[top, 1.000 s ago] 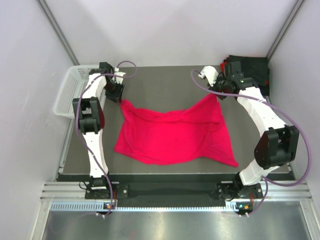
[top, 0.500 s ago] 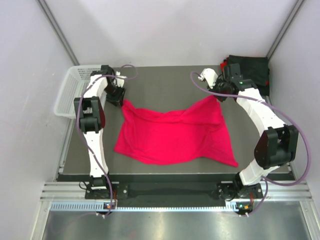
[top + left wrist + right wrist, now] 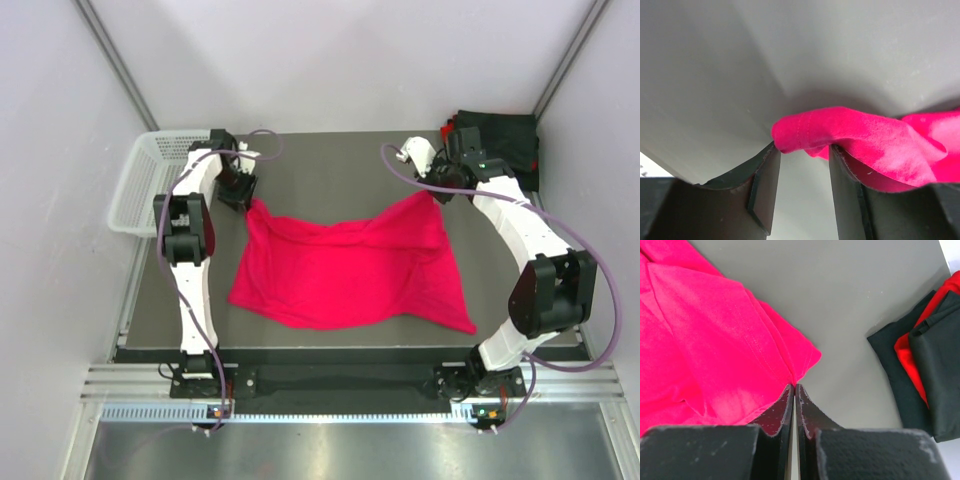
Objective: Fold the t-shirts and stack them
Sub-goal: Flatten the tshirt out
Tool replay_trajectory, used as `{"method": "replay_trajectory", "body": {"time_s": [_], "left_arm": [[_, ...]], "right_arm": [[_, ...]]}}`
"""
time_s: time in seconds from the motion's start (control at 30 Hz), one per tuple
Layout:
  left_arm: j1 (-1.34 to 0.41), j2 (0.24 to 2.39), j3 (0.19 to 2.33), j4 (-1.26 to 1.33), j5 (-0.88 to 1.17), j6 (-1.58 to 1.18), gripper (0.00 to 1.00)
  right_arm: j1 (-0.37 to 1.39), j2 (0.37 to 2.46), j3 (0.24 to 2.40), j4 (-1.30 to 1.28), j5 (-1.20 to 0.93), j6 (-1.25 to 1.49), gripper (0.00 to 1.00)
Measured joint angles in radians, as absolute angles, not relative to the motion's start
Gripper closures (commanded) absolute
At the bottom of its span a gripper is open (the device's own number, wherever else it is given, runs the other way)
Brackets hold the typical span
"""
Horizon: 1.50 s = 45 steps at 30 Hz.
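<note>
The crimson red t-shirt (image 3: 345, 265) lies spread and wrinkled across the middle of the dark table (image 3: 330, 160). My left gripper (image 3: 240, 195) is closing on its far left corner: in the left wrist view (image 3: 802, 147) the jaws stand partly apart with a bunched red hem (image 3: 805, 130) loose between the tips. My right gripper (image 3: 437, 192) is shut on the shirt's far right corner, and in the right wrist view (image 3: 794, 386) the jaws are almost together on the red cloth (image 3: 715, 340). A folded stack of black shirts (image 3: 500, 140) with a red layer sits at the far right corner.
A white mesh basket (image 3: 145, 180) hangs off the table's far left edge, beside my left arm. The folded stack (image 3: 935, 355) lies just right of my right gripper. Grey walls close in the back and both sides.
My left gripper has shifted a little to the right and down, taking the shirt's left corner with it. The right arm and the rest of the shirt have not moved.
</note>
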<state>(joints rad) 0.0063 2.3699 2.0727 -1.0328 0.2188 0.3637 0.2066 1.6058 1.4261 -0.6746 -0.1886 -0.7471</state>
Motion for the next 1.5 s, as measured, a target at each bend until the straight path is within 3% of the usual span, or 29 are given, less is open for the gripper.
{"method": "replay_trajectory", "body": {"time_s": [0.63, 0.9, 1.5], "left_arm": [[-0.008, 2.402, 2.162, -1.015, 0.170, 0.342, 0.55], [-0.046, 2.449, 2.230, -1.003, 0.170, 0.341, 0.49], [-0.078, 2.475, 2.321, -0.971, 0.157, 0.338, 0.51]], "right_arm": [[0.207, 1.606, 1.425, -0.675, -0.189, -0.737, 1.00], [0.207, 1.606, 1.425, -0.675, -0.189, -0.736, 1.00], [0.207, 1.621, 1.425, -0.677, -0.188, -0.736, 1.00]]}}
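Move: The shirt's left top corner sits right at the left hand's half-open fingertips, about 1 cm ahead, 1 cm to the right and just below. From that hand, the shirt's middle is some 15 cm back and 26 cm right, its near left hem corner roughly 22 cm straight back, and the white basket some 19 cm left and 6 cm ahead. From the right hand, that left top corner is roughly 43 cm left, 6 cm ahead and 15 cm below. With the loose shirt corner brushing its right finger at the outset, the left hand goes forward about 6.5 cm, drifting right by some 3.5 cm after the first part and rising a little towards the end. Its fingertips swing forward about 10 degrees and stay half open, never closing on the cloth. The right hand holds still, keeping its pinch on the raised right part. ##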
